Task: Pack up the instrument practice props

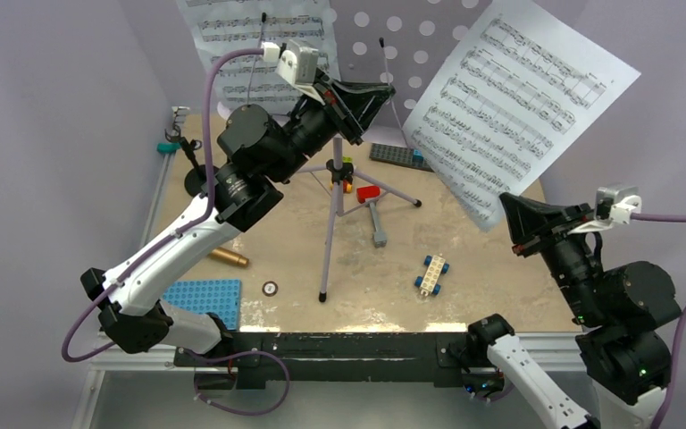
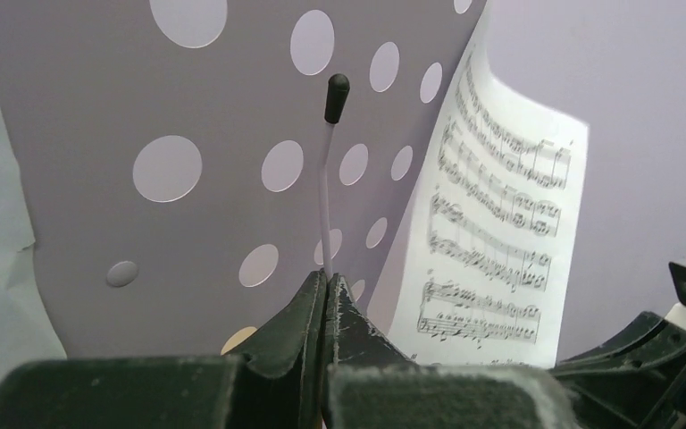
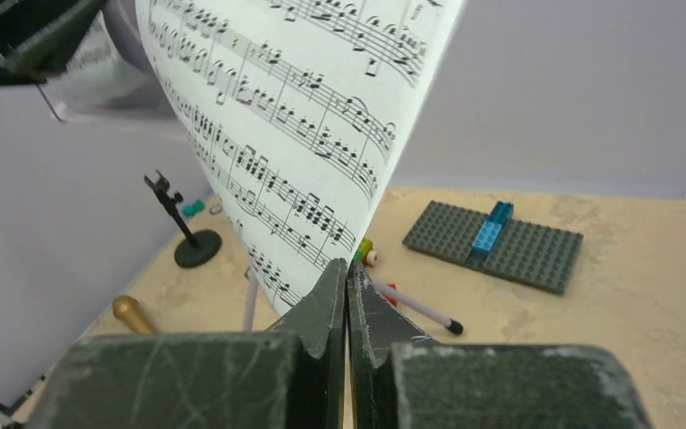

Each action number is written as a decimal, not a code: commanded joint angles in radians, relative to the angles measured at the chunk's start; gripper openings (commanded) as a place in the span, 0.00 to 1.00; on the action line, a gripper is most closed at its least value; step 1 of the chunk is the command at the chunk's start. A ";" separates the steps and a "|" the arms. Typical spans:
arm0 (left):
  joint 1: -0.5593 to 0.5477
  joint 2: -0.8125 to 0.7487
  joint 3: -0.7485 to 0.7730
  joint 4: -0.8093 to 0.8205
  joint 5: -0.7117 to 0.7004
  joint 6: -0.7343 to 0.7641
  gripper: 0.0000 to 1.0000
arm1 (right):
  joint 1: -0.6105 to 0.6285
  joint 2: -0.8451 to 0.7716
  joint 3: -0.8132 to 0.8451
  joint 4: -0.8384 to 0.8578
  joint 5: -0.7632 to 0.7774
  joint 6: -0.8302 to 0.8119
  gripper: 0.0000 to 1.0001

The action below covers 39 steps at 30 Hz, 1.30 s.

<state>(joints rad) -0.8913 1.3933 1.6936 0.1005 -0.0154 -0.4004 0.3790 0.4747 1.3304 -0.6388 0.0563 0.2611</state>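
The lavender music stand (image 1: 331, 210) rises mid-table, its perforated desk (image 2: 80, 80) close in front of my left gripper (image 2: 329, 279). That gripper is shut on the desk's thin white page-holder rod (image 2: 325, 188), which ends in a black tip. One sheet-music page (image 1: 255, 49) lies on the desk's left side. My right gripper (image 3: 347, 265) is shut on the lower corner of a second sheet-music page (image 3: 295, 116), held up in the air to the right of the desk (image 1: 518, 103). The gold microphone (image 1: 230, 258) lies on the table at the left. The black mic stand (image 1: 198, 175) stands behind it.
A grey baseplate (image 1: 400, 156) with a blue brick lies behind the stand. A red-headed toy hammer (image 1: 373, 214) rests among the tripod legs. A blue-and-white brick car (image 1: 431, 274) sits front right, and a blue baseplate (image 1: 201, 299) lies at the front left edge.
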 commanded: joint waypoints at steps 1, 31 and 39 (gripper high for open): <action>0.007 0.020 -0.021 0.015 -0.073 0.047 0.00 | -0.002 -0.174 -0.047 -0.007 -0.067 -0.046 0.00; 0.000 -0.130 -0.223 0.064 -0.096 -0.034 1.00 | -0.002 -0.438 -0.323 -0.069 -0.409 -0.076 0.00; -0.006 -0.208 -0.281 0.063 -0.123 -0.035 1.00 | -0.002 -0.439 -0.458 -0.078 -0.411 -0.046 0.00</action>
<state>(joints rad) -0.8951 1.2560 1.4399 0.1375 -0.1055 -0.4271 0.3744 0.0322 0.9340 -0.7261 -0.3405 0.1986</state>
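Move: The left fingers are shut on the stand's right clip rod; the left page, still on the stand, is about 16 cm to their left and 8 cm farther out, at similar height. The right fingers pinch the music sheet by its near corner, its middle some 11 cm ahead, 1 cm right and 8 cm up. That clip rod is roughly 12 cm ahead, 20 cm left and 9 cm above the right hand; the block car is about 45 cm below, 3 cm left and 2 cm ahead. The left fingers let go of the clip rod, opening wide as that hand sinks about 5 cm and eases slightly left. The right hand keeps its pinch on the sheet's corner while dropping, then whips back away from the stand and swings partway forward, still sinking; it ends some 12 cm lower and 7 cm back, a little left, turned about 20 degrees counter-clockwise. ##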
